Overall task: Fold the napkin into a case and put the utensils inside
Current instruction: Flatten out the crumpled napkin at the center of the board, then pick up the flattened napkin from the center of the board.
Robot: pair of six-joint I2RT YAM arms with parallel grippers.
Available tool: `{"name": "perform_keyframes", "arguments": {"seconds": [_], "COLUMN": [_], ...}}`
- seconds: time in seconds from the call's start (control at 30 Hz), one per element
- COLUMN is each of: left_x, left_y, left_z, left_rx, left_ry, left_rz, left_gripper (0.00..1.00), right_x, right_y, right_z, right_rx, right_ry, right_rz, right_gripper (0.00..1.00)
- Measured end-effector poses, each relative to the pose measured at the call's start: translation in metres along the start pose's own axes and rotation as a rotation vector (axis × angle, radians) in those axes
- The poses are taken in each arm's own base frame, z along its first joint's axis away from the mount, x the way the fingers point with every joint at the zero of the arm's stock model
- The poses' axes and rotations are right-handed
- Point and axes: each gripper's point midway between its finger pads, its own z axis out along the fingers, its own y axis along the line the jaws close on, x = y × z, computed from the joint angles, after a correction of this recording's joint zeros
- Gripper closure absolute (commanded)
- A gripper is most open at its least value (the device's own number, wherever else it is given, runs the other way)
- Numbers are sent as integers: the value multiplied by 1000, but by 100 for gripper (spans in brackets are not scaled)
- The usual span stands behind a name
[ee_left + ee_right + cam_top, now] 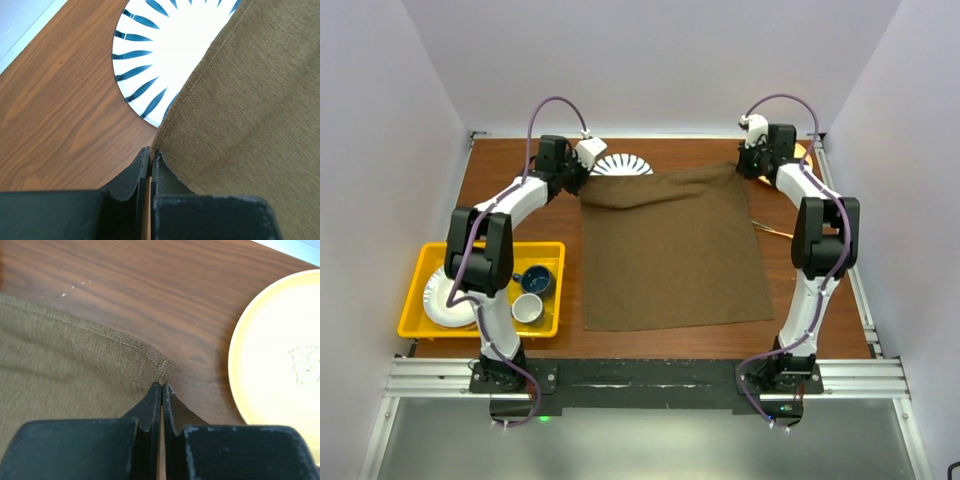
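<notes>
The napkin (670,250) lies spread as one olive-brown sheet in the middle of the table; no case shape is in view. My left gripper (583,170) is shut on its far left corner (165,135), with the cloth pinched between the fingertips (151,154). My right gripper (748,165) is shut on the far right corner (162,371), hem just past the tips (163,386). Both corners are raised slightly off the wood. The utensils (776,232) show only as a thin sliver by the napkin's right edge, near the right arm.
A blue-striped white plate (623,163) sits at the far edge, partly under the napkin (250,100). A yellow plate (280,355) lies right of the right gripper. A yellow tray (490,246) at the left holds a white plate (445,300), a blue cup (535,282) and a white cup (527,308).
</notes>
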Motion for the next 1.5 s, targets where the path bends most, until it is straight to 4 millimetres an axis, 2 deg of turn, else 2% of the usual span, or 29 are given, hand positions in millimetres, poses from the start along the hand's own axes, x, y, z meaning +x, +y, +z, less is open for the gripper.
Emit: {"name": "perform_keyframes", "arguments": {"seconds": [0.2,0.37,0.5,0.57,0.63,0.67,0.77,0.8,0.93,1.1,1.2,1.27,1.5], "left_x": [3,3,10,16,21,23,26,25,20,24,27,28,22], "left_y": [5,9,8,6,4,4,5,7,26,49,57,59,48], "left_z": [16,29,37,41,44,45,46,45,38,27,22,20,18], "left_rx": [3,4,12,17,22,25,33,36,30,21,22,29,104], "left_ry": [9,10,28,39,51,58,61,57,28,7,2,-1,-23], "left_rz": [-4,-5,-11,-15,-20,-28,-55,-69,-124,-204,-246,-268,-335], "left_gripper": [96,96,95,91,84,77,64,62,54,49,46,42,41], "right_x": [1,0,5,7,10,13,20,20,10,-30,-35,-25,29], "right_y": [-6,-8,-10,-11,-11,-11,-12,-12,-13,-21,-24,-24,-19], "right_z": [18,25,28,31,33,34,38,39,37,36,43,51,78], "right_rx": [4,5,15,15,14,12,11,8,4,7,9,5,-18], "right_ry": [9,13,25,30,38,48,84,94,102,46,37,58,181], "right_rz": [11,19,22,23,26,29,42,45,55,44,48,57,102], "right_gripper": [100,100,100,100,77,72,50,46,44,45,45,44,44]}}
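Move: Both hands still pinch the napkin's far corners, about 7 cm above the board. The left corner's landing spot is some 3 cm ahead and 1 cm left of the left hand. The striped plate's middle lies about 4 cm ahead and 9 cm right of that hand. For the right hand the spot is about 2 cm ahead, level sideways. The yellow plate is 4 cm ahead and 11 cm right of it, the wooden spoon 12 cm back and 8 cm right. Both hands still hold the napkin's far corners, ease them about 2.5 cm forward and 4 cm down, then open and let go. The left backs off about 5 cm to its left and up a little, rolling its left side down some 15 degrees. The right rises about 4 cm, moving forward, then sinks about 7 cm with open fingers, tipping down, to end just over its corner. ##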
